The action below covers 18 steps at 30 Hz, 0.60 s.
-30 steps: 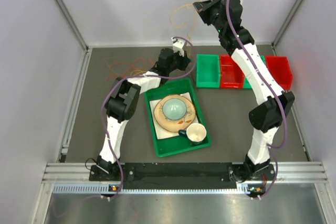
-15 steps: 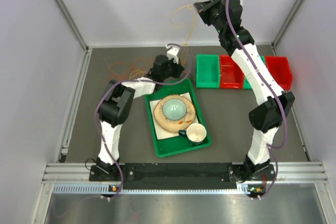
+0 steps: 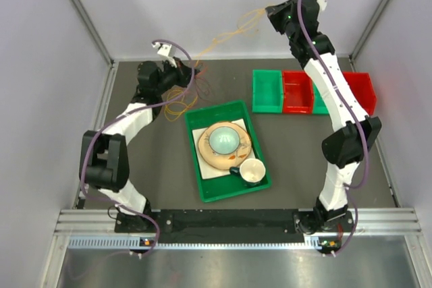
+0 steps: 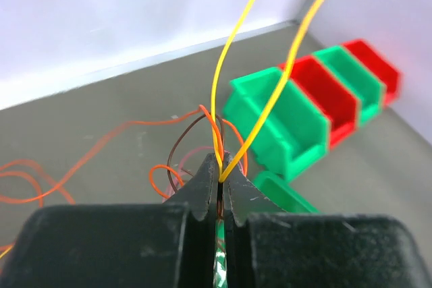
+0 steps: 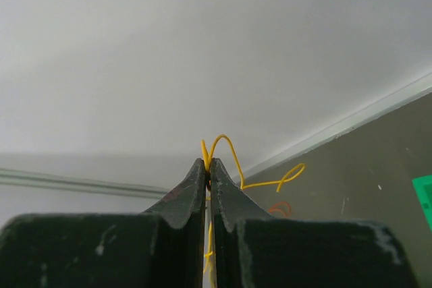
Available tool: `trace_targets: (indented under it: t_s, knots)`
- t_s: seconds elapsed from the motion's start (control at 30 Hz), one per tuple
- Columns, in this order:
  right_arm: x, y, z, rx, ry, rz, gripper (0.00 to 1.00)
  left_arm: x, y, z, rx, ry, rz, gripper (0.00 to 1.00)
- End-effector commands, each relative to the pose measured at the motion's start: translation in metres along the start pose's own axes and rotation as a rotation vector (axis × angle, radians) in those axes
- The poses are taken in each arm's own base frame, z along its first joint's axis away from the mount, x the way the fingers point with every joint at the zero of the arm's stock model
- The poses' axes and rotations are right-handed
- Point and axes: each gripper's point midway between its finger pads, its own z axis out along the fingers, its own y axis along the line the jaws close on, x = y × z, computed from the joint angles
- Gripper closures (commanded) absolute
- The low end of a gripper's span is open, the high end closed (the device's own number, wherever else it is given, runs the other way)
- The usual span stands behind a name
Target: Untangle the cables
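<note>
The cables are thin yellow, orange, red and brown wires. A loose tangle of them (image 3: 177, 97) lies on the grey table at the back left. My left gripper (image 3: 183, 67) hovers well above that tangle, shut on yellow cables (image 4: 231, 42) that rise from its tips (image 4: 221, 175). Orange and brown loops (image 4: 177, 145) hang behind the fingers. A pale yellow strand (image 3: 233, 32) stretches up and right to my right gripper (image 3: 273, 13), raised high by the back wall. That gripper (image 5: 206, 164) is shut on a yellow cable loop (image 5: 228, 145).
A green tray (image 3: 196, 166) in the middle holds a plate, a bowl (image 3: 223, 141) and a cup (image 3: 252, 171). A row of green and red bins (image 3: 297, 91) stands at the back right. Walls close in the back and both sides.
My left arm has swung left from the tray's far edge to the back left, its jaws closing on the cables. The right gripper shifted slightly right, and the yellow strand now spans between them.
</note>
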Motion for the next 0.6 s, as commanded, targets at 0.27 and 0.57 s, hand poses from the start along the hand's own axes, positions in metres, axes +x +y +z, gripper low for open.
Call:
trace_targets:
  t_s: [0.27, 0.57]
  knots:
    - [-0.027, -0.072, 0.017, 0.200, -0.067, 0.026, 1.00, -0.074, -0.011, -0.090, 0.261, -0.057, 0.045, 1.00]
    - [-0.043, -0.102, 0.010, 0.277, -0.116, 0.032, 1.00, -0.069, 0.007, -0.106, 0.333, 0.016, 0.031, 1.00]
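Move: The left hand, pinching orange and brown cables with yellow strands at its tips, has the loose coils roughly 22 cm below, 3 cm to its left and 2 cm ahead; the green tray lies 20 cm back, 12 cm right of it. The right hand, holding the yellow cable, has the coils some 34 cm left, 4 cm back and 42 cm below; the nearest green bin is 40 cm below, 2 cm ahead and 2 cm left. The still-shut hands part: left draws orange cable some 9 cm left, back, up; right sinks 9 cm, going right. ##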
